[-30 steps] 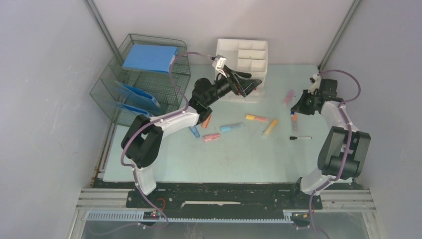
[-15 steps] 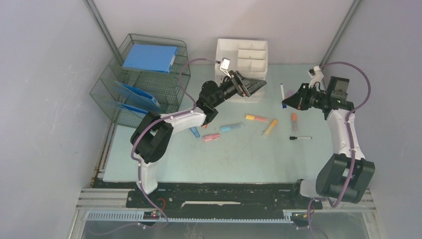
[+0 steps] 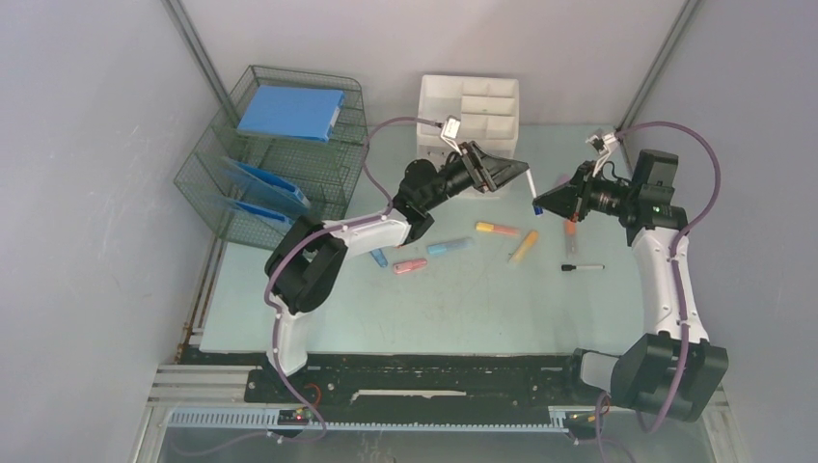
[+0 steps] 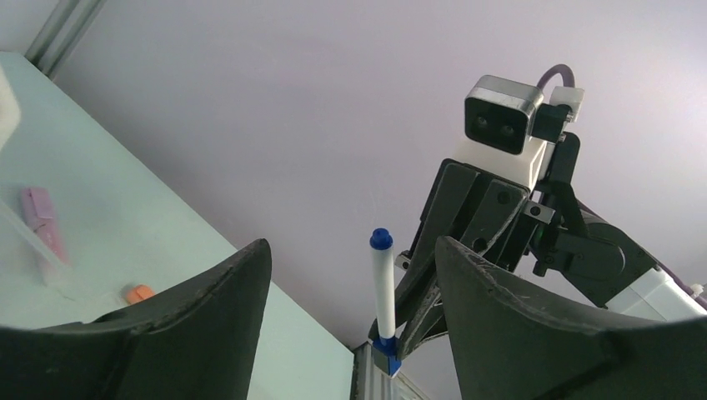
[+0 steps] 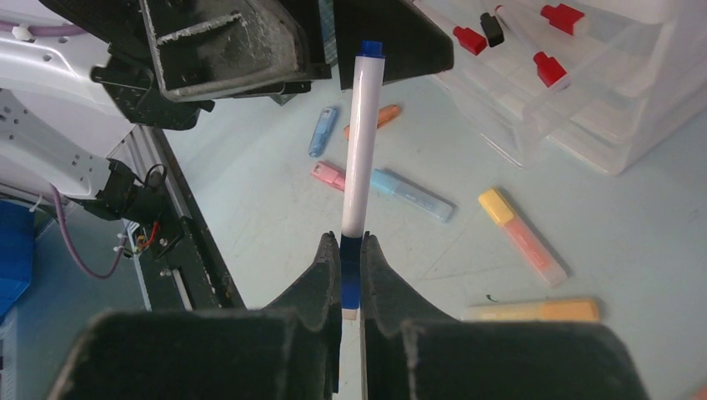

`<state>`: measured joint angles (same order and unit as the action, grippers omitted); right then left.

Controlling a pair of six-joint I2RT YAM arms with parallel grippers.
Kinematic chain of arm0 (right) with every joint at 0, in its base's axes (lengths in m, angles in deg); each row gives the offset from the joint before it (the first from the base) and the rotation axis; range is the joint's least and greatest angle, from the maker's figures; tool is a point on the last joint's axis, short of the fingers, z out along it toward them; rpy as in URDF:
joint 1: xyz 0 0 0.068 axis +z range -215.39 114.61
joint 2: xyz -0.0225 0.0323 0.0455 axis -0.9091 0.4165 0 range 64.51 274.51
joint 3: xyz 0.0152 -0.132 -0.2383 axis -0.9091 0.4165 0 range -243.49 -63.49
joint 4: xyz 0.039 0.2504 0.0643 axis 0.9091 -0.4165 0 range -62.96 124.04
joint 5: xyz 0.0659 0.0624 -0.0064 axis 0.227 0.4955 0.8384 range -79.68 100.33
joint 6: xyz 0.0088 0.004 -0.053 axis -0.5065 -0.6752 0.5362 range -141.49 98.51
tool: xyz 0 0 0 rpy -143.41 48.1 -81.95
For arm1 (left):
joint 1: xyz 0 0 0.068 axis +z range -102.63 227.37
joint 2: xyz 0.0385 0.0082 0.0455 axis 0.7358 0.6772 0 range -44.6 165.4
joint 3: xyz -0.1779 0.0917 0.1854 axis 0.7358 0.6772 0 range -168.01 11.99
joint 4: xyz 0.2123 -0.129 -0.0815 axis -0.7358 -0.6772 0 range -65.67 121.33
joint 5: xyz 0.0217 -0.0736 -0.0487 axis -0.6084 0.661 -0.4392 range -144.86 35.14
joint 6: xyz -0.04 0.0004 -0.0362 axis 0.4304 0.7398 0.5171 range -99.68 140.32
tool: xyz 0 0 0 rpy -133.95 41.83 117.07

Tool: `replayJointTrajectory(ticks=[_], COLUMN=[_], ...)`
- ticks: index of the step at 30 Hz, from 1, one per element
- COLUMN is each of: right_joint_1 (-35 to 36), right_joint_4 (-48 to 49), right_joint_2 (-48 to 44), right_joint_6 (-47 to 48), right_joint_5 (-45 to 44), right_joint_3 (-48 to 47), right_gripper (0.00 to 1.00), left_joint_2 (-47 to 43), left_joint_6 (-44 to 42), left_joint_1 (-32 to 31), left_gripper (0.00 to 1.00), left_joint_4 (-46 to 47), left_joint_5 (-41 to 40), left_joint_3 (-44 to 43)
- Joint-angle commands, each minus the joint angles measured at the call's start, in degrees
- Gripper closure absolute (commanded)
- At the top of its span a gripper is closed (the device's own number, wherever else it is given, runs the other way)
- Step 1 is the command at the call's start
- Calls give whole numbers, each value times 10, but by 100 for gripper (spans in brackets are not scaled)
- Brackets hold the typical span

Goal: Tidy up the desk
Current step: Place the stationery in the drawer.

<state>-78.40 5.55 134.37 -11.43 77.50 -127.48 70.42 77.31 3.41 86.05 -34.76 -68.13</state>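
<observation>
My right gripper is shut on the blue cap end of a white marker and holds it in the air above the mint-green desk. In the right wrist view the marker sticks out from my right gripper toward the left arm's fingers. My left gripper is open and faces it. In the left wrist view the marker stands between the wide jaws of the left gripper, touching neither.
A white compartment organizer holding markers stands at the back. A wire rack with blue folders is at back left. Several highlighters and a thin black pen lie on the desk under the arms.
The right arm rose from the desk with the marker and carried it left. The left gripper swung right to meet it, and its jaws narrowed a little.
</observation>
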Motion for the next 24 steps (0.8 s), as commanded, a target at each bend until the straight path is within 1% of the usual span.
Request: replayJointTrajectory(ticks=[1,4,6,7,9,13,14,16,17,18,21,22,24], right_joint_1=[9,14,15,15,15,15,16,16,16,17,17,17,17], right_joint_4=[14,13,12,12,12,12,12,12,11,9,-1,-8,-14], right_joint_2=[0,1,2,2,3,5,5,6,6,5,-1,-4,-12], right_joint_6=[11,13,13,14,15,15,14,15,16,17,34,44,56], right_joint_5=[24,24,23,21,17,12,11,9,7,7,5,5,1], right_joint_3=[1,1,1,1,2,2,1,2,1,2,1,2,0], right_gripper=[100,100,100,100,100,100,100,99,93,85,56,48,37], left_joint_2=[4,9,13,16,20,19,18,14,11,8,2,1,-2], left_joint_6=[-6,-12,-14,-14,-15,-22,-25,-34,-38,-43,-61,-67,-80], left_joint_1=[-13,-21,-25,-28,-31,-33,-33,-33,-33,-33,-32,-30,-24], left_gripper=[23,28,34,39,52,90,98,100,100,100,100,100,100], left_joint_4=[0,-10,-15,-18,-22,-27,-28,-28,-29,-29,-31,-32,-33], left_joint_5=[13,16,23,26,31,38,38,36,34,31,25,23,20], left_joint_3=[-31,-39,-47,-52,-57,-63,-61,-58,-56,-53,-46,-45,-43])
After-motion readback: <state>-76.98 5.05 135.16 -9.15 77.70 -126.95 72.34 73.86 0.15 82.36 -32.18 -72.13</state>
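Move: The blue-capped marker stands nearly upright, pinched by its cap in my right hand. Its middle is about 5 cm above my right hand point, 1 cm ahead and 2 cm left. From my half-open left hand, that middle lies some 3 cm back, 4 cm right and 1 cm lower. The open drawer is roughly 10 cm ahead, 14 cm left and 15 cm below my left hand; the yellow-pink highlighter is 3 cm left, level and about 23 cm below. I slide my left hand about 4 cm back and to the right, nearly level, until the marker's white body is between its fingers, then shut them and pinch it above my right fingers. My right hand stays almost in place, easing down barely a centimetre, and once the left grip is closed it opens about halfway and releases the cap. ##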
